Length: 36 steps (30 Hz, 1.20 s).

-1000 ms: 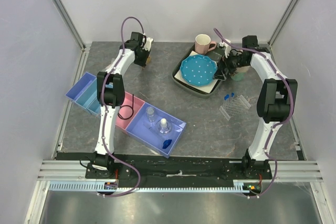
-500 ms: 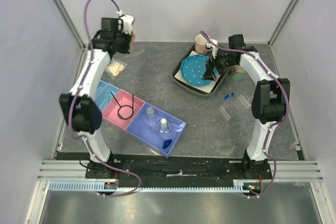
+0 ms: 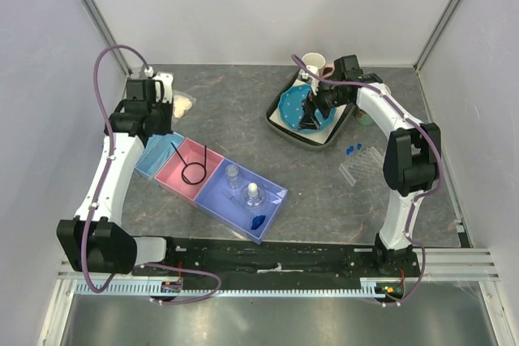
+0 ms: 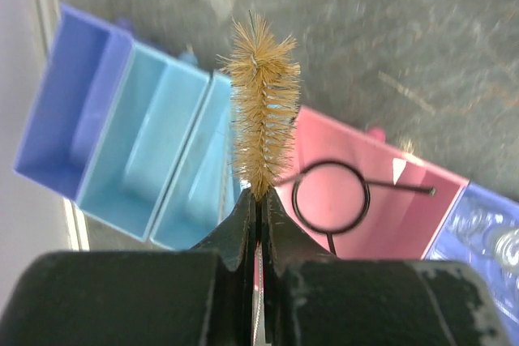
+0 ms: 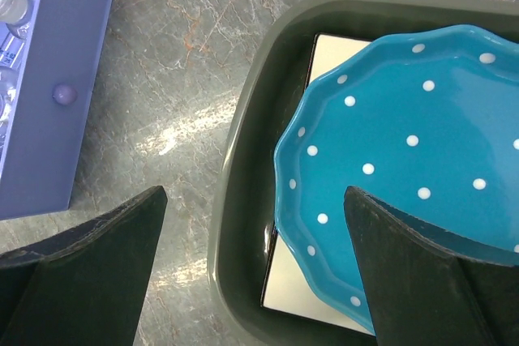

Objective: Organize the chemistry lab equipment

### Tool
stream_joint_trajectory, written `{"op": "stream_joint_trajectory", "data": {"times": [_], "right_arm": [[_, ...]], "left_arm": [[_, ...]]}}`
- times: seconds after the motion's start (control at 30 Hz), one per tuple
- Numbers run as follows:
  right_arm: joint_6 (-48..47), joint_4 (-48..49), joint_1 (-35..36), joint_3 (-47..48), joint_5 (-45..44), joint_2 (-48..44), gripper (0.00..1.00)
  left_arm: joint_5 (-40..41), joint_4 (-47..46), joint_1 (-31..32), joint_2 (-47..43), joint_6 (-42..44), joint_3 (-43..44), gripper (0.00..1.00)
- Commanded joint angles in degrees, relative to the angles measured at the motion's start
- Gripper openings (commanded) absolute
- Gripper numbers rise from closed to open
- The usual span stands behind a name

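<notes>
My left gripper [image 3: 152, 111] is shut on a tan bristle brush [image 4: 261, 111] and holds it above the light blue bin [image 4: 138, 151]. The black wire ring [image 3: 194, 172] lies in the pink bin [image 3: 185, 160]; it also shows in the left wrist view [image 4: 330, 197]. Two clear bottles [image 3: 234, 175] and a blue hexagonal piece [image 3: 257, 221] sit in the purple bin [image 3: 272, 200]. The bag of white wads [image 3: 183, 104] lies at the back left. The clear tube rack [image 3: 362, 164] and blue-capped tubes [image 3: 353, 149] lie at the right. My right gripper [image 5: 255, 192] is open and empty over the grey tray's left wall [image 5: 239, 168].
The blue dotted plate [image 5: 422, 143] rests on a white square in the grey tray [image 3: 280, 123]. A pink mug [image 3: 314, 63] stands behind the tray and a green mug [image 3: 367, 116] is beside it. The purple bin's end [image 5: 49, 103] shows in the right wrist view.
My left arm has swung from the back of the table to the left and now hangs over the blue bins. My right gripper has moved left over the plate to the tray's edge.
</notes>
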<state>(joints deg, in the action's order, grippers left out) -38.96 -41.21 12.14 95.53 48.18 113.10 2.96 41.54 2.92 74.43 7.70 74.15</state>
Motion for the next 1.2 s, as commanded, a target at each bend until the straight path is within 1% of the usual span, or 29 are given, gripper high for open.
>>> {"op": "stream_joint_trajectory", "data": {"times": [0.0, 0.2, 0.3, 0.4, 0.43, 0.53, 0.67, 0.7, 0.87, 1.0, 1.07, 1.1, 1.17], "right_arm": [[0.99, 1.22, 0.34, -0.51, 1.04, -4.64, 0.98], [1.34, 1.22, 0.69, -2.19, 0.6, -6.22, 0.98], [2.04, 1.92, 1.13, -2.8, 0.42, -6.49, 0.98], [2.75, 2.62, 1.31, -3.5, 0.42, -6.93, 0.98], [2.84, 2.8, 1.39, -4.03, 0.42, -7.1, 0.98], [2.84, 3.07, 1.48, -4.38, 0.33, -7.45, 0.98], [2.66, 3.24, 1.48, -4.47, 0.33, -7.45, 0.98], [2.49, 3.24, 1.48, -4.38, 0.24, -7.45, 0.98], [1.78, 3.33, 1.48, -4.65, -0.37, -7.54, 0.98], [1.61, 3.33, 1.57, -5.0, -0.46, -7.46, 0.98], [1.69, 3.42, 1.48, -5.0, -0.37, -7.37, 0.98], [1.69, 3.42, 1.48, -5.09, -0.46, -7.37, 0.98], [1.87, 3.77, 1.48, -5.0, -0.46, -7.19, 0.98]], "left_arm": [[2.4, 3.99, -0.63, -3.59, -4.98, -4.53, 0.02], [5.82, 2.85, -2.82, -4.56, -2.44, -7.35, 0.02], [7.76, 0.92, -7.38, -3.77, 1.08, -9.02, 0.02], [7.85, -1.01, -10.55, -2.02, 4.68, -10.34, 0.02], [8.98, -1.54, -11.0, -1.49, 6.17, -10.69, 0.02], [8.2, -2.52, -13.11, 2.19, 7.94, -10.0, 0.02], [7.67, -3.22, -13.81, 8.35, 10.48, -7.97, 0.02], [8.02, -3.48, -13.73, 10.71, 11.45, -7.27, 0.02], [10.74, -5.68, -13.73, 16.09, 13.56, -5.33, 0.04], [13.03, -5.94, -13.73, 19.43, 13.48, -2.88, 0.23], [12.77, -5.68, -13.73, 20.4, 13.13, -2.17, 0.29], [12.6, -5.59, -13.73, 20.49, 12.43, -1.47, 0.37], [12.16, -4.98, -13.73, 20.66, 11.81, -0.76, 0.43]]}}
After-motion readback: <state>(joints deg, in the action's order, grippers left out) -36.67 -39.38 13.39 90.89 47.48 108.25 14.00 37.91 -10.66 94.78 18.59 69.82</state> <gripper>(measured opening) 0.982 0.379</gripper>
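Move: The left hand already holds the brush; the middle compartment it is bound for, the farther light-blue one, lies about 11 cm to the left, 4 cm ahead and some 20 cm below. At much the same depth, the blue end compartment is about 17 cm left and 10 cm ahead, the nearer light-blue one 6 cm left and 2 cm back, the pink one 3 cm right and 8 cm back. From the right hand, the target compartment is roughly 50 cm left, 3 cm back and 11 cm below. The left fingers let go of the brush over the farther light-blue compartment, opening to over a third once the hand is there. Before that the hand draws back and down about 5 cm, swings left some 12 cm in all, then sinks to about 13 cm below its start while easing forward again, fingers tipping some 25 degrees further down. The open right hand backs off 2 cm. ##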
